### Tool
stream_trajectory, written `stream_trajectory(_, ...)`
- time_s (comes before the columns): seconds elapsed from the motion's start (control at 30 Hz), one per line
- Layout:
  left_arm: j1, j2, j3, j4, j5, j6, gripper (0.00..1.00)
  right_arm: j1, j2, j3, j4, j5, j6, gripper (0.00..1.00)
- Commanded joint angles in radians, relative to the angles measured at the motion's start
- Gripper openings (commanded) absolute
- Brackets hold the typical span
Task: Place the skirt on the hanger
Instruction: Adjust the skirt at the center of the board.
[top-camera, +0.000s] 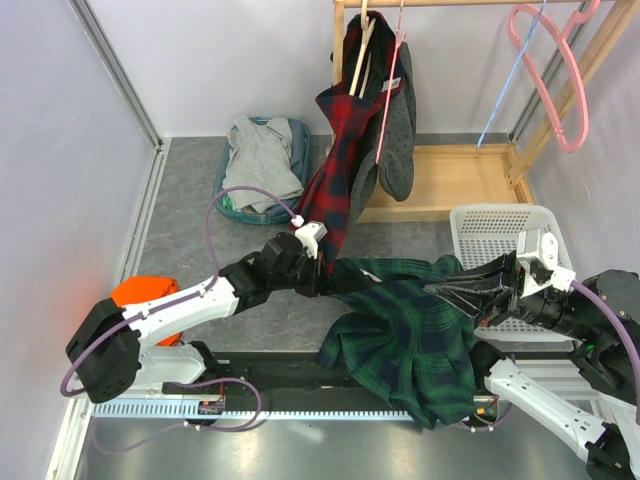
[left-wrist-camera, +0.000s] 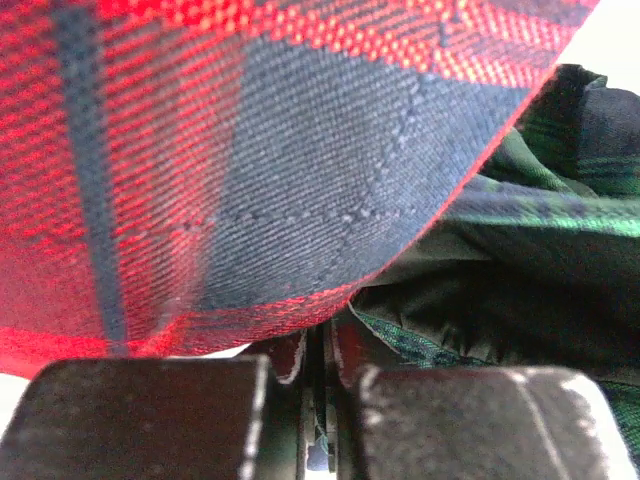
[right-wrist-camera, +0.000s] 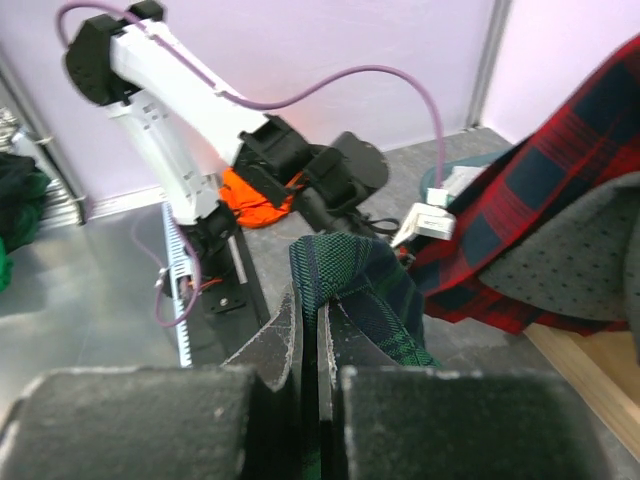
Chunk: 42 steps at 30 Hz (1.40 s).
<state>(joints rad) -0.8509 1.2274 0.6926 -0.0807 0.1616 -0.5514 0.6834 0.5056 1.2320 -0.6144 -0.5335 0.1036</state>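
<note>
The green plaid skirt (top-camera: 410, 330) hangs stretched between both arms above the table's near edge. At its left end my left gripper (top-camera: 318, 274) is shut, and the left wrist view shows a sliver of green cloth between the closed fingers (left-wrist-camera: 322, 340). The rest of the skirt (left-wrist-camera: 530, 250) lies to their right. My right gripper (top-camera: 432, 288) is shut on the skirt's other end, with a green fold (right-wrist-camera: 350, 275) rising from the closed jaws (right-wrist-camera: 320, 310). An empty pink hanger (top-camera: 560, 95) hangs at the rack's right end.
A red plaid garment (top-camera: 335, 160) on a wooden hanger hangs against my left gripper and covers the upper left of the left wrist view (left-wrist-camera: 200, 150). A grey garment (top-camera: 398, 140) hangs beside it. Around stand a white basket (top-camera: 470, 220), a basin of grey clothes (top-camera: 262, 160), and an orange cloth (top-camera: 145, 293).
</note>
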Motion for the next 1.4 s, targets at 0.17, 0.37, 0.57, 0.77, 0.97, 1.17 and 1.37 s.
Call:
stream_trajectory(0.17, 0.001, -0.219, 0.172, -0.433, -0.323, 0.1, 0.02, 0.004, 0.03, 0.009, 0.07, 0.384, 0.031, 0.0)
stream_trajectory(0.37, 0.001, -0.393, 0.347, -0.64, -0.511, 0.119, 0.02, 0.004, 0.129, 0.011, 0.07, 0.582, 0.068, 0.0)
stream_trajectory(0.57, 0.003, -0.375, 0.568, -0.671, -0.68, 0.192, 0.02, 0.004, 0.293, 0.069, 0.1, 0.714, 0.087, 0.0)
stream_trajectory(0.77, 0.003, -0.313, 0.714, -0.665, -0.737, 0.237, 0.02, 0.004, 0.318, 0.069, 0.189, 0.728, 0.111, 0.0)
stream_trajectory(0.97, 0.004, -0.339, 0.658, -0.646, -0.722, 0.203, 0.02, 0.004, 0.226, -0.13, 0.315, 0.647, 0.186, 0.0)
stream_trajectory(1.17, 0.003, -0.402, 0.382, -0.601, -0.614, 0.079, 0.02, 0.004, 0.077, -0.558, 0.527, 0.626, 0.373, 0.0)
stream_trajectory(1.37, 0.003, -0.442, 0.112, -0.519, -0.485, -0.059, 0.02, 0.005, -0.048, -0.795, 0.536, 0.734, 0.577, 0.05)
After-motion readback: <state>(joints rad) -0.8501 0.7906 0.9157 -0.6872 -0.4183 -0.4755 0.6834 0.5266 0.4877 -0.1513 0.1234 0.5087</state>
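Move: The skirt's near waist corner is already pinched in the left gripper, its other corner in the raised right one. The board's center lies about 4 cm back of the left hand, 1 cm left and 10 cm below; from the right hand about 9 cm ahead, 15 cm left and 41 cm below. The hanging red shirt's hem is 5 cm ahead of the left hand, straight ahead and 5 cm higher; the white basket is 15 cm ahead and 26 cm right of the right hand, on the table. Keep both grippers shut on the skirt's waist and swing it open: sweep the left gripper up about 26 cm and out to the left some 15 cm, turning counter-clockwise, then lower it about 15 cm. Meanwhile carry the right gripper forward about 17 cm, turning clockwise nearly 40 degrees, then sink it fast towards the board, fingers tipping down. ##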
